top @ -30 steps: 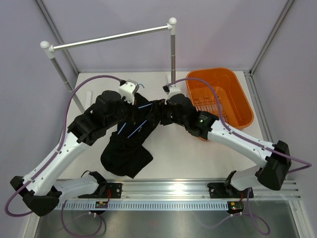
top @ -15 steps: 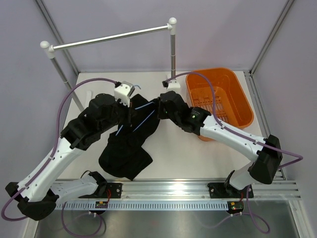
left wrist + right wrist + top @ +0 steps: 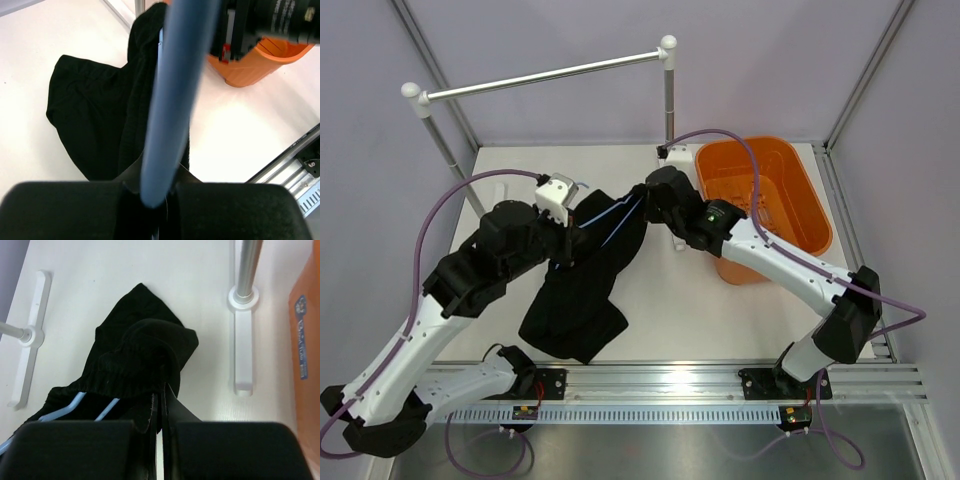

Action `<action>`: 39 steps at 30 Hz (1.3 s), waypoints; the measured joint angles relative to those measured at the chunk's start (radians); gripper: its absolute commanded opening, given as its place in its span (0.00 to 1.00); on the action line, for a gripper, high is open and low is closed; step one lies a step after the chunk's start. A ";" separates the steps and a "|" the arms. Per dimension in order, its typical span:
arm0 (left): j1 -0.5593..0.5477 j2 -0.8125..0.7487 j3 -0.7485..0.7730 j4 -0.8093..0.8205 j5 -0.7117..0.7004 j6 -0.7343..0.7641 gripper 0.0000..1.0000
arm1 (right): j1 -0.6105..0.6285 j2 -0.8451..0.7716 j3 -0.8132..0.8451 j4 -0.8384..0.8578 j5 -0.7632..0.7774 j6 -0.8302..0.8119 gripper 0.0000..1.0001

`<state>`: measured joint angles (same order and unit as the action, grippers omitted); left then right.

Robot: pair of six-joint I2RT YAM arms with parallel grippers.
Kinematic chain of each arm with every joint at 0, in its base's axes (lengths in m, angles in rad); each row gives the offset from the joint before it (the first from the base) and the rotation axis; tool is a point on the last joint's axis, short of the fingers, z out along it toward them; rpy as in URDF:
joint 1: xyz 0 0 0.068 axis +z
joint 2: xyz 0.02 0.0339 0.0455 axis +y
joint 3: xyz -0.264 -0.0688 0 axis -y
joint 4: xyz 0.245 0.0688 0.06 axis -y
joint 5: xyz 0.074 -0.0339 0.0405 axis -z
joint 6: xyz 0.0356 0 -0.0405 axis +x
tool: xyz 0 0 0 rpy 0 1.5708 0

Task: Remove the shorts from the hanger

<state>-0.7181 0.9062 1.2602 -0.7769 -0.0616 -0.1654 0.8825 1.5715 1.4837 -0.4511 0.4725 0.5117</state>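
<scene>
The black shorts (image 3: pixel 575 295) hang from between the two grippers and trail onto the white table. The light-blue hanger (image 3: pixel 603 216) pokes out of their upper part. My left gripper (image 3: pixel 572 238) is shut on a hanger wire, which fills the left wrist view as a thick blue bar (image 3: pixel 172 95) with the shorts (image 3: pixel 95 120) behind it. My right gripper (image 3: pixel 642 204) is shut on the bunched waistband; in the right wrist view the shorts (image 3: pixel 145 360) sit just past the fingertips and two hanger wires (image 3: pixel 70 407) show to the left.
An orange tub (image 3: pixel 765 195) stands at the back right, touching my right arm. A silver rail with white end caps (image 3: pixel 545 75) spans the back on two posts (image 3: pixel 668 110); their white feet (image 3: pixel 242 330) lie on the table.
Both grippers have moved left and toward the back with the hanger and shorts. The upper shorts are pulled up and stretched between them; the lower part still lies on the table.
</scene>
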 measured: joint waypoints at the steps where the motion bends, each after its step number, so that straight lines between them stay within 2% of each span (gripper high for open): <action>1: 0.000 -0.009 -0.005 -0.001 0.001 0.000 0.00 | -0.012 0.000 0.003 -0.004 0.000 0.000 0.00; 8: -0.003 -0.069 -0.012 0.003 0.049 0.004 0.00 | -0.074 0.001 0.012 -0.016 -0.008 -0.003 0.00; 14: -0.005 -0.095 -0.012 0.008 0.069 0.008 0.00 | -0.080 0.003 0.013 -0.019 -0.036 -0.009 0.00; 22: -0.007 -0.099 -0.012 0.079 -0.034 -0.028 0.00 | -0.070 -0.025 -0.019 -0.019 -0.108 -0.011 0.00; 32: -0.007 0.062 0.037 0.316 -0.165 -0.077 0.00 | 0.142 -0.102 -0.041 -0.047 -0.114 -0.023 0.00; 39: -0.007 0.207 0.226 0.405 -0.259 -0.063 0.00 | 0.241 -0.171 -0.034 -0.109 -0.114 -0.045 0.00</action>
<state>-0.7254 1.1130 1.4864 -0.3717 -0.3202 -0.2287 1.1233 1.4002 1.4494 -0.5598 0.3580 0.4664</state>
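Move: The shorts' middle lies about 10 cm below your left gripper, some 2 cm ahead and 3 cm right. The hanger in its fingers spreads about 7 cm ahead and 7 cm right. Your right gripper, already shut on the waistband, has the shorts' middle some 8 cm back, 11 cm left and 8 cm lower. From it the rack's right foot is about 10 cm ahead and 5 cm right, and the orange basket 6 cm ahead and 24 cm right. Keep both grippers shut, left on the hanger, right on the waistband. Ease the right one a little forward and right while the left backs about 2 cm. Then part them: draw the waistband back some 14 cm and leftward, turning the right wrist counter-clockwise, while the left carries the hanger up and forward, about 10 cm each way, tilting its fingertips upward. ##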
